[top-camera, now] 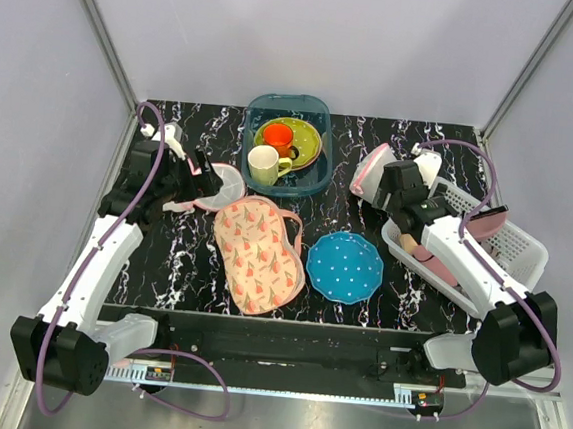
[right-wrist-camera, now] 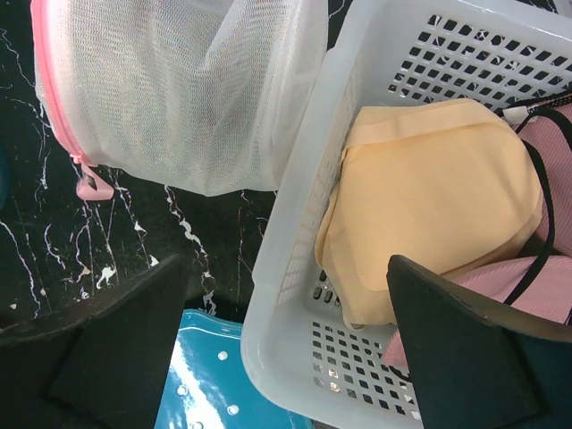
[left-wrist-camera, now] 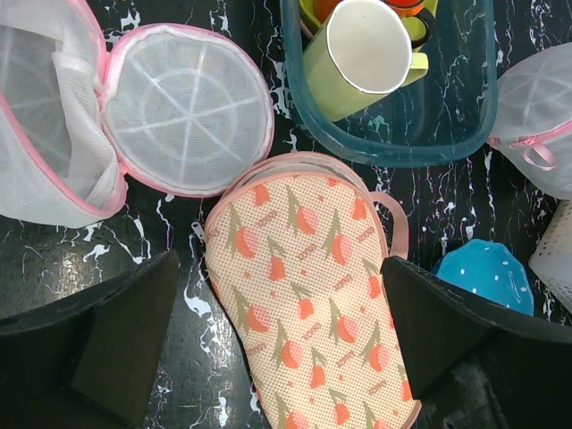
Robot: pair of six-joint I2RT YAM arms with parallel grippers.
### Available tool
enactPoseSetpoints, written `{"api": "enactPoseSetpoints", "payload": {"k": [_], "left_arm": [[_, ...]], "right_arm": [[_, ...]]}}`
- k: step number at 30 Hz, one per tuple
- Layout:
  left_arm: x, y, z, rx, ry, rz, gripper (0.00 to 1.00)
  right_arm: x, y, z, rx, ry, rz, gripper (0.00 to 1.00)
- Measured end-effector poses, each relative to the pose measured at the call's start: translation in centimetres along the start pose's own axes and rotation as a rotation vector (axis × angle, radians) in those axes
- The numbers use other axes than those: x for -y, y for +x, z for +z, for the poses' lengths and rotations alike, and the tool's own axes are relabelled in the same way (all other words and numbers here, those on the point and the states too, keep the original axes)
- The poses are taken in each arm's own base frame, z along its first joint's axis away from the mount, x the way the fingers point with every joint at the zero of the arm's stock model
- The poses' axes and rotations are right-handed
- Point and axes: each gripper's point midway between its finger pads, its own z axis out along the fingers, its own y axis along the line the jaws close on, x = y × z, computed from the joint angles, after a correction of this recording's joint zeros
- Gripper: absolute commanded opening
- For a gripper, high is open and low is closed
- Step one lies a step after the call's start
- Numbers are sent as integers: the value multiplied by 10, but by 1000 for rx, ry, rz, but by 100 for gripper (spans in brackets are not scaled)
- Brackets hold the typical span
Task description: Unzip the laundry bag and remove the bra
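Note:
One white mesh laundry bag (left-wrist-camera: pixel 183 107) with pink zip trim lies open near the table's far left, its two dome halves spread and showing nothing dark inside; it also shows in the top view (top-camera: pixel 224 184). A second mesh pouch (right-wrist-camera: pixel 179 89) lies zipped shut, with its pink pull hanging, at the far right (top-camera: pixel 371 167). No black and deep-red bra shows. My left gripper (left-wrist-camera: pixel 281 357) is open and empty above the pink floral fabric piece (left-wrist-camera: pixel 313 295), just near of the open bag. My right gripper (right-wrist-camera: pixel 286 357) is open and empty over the white basket's corner (right-wrist-camera: pixel 295 295), beside the shut pouch.
The white basket (top-camera: pixel 524 250) at the right holds a peach cloth (right-wrist-camera: pixel 429 197) and pink cloth crossed by thin black straps. A teal bin (top-camera: pixel 314 182) with cups and a green plate stands at the back middle. A blue white-dotted mat (top-camera: pixel 345 267) lies in front.

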Motion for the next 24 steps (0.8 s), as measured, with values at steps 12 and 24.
{"api": "enactPoseSetpoints", "payload": {"k": [12, 24], "left_arm": [[3, 1, -1, -5, 19, 6, 99], [10, 5, -3, -17, 60, 4, 99]], "right_arm": [[-8, -5, -8, 18, -69, 39, 100], [-81, -64, 28, 34, -137, 122, 100]]}}
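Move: The laundry bag lies about 12 cm ahead of the right hand, nearly in line with it, and some 9 cm lower, with its zip pull roughly 7 cm to the left and 10 cm ahead. The white basket's middle is about 20 cm to this hand's right and 4 cm back; the blue plate is some 9 cm left and 12 cm back. From the left hand the bag lies about 42 cm to the right and 12 cm ahead. Forward and to the left, after a slow start with a barely visible draw back, the right hand sweeps about 8 cm out and 5 cm left while rising some 3 cm, leaving the white basket's near-left corner for the laundry bag and its zip pull. Its left side tips up about 10 degrees; the fingers stay wide open and touch nothing. ##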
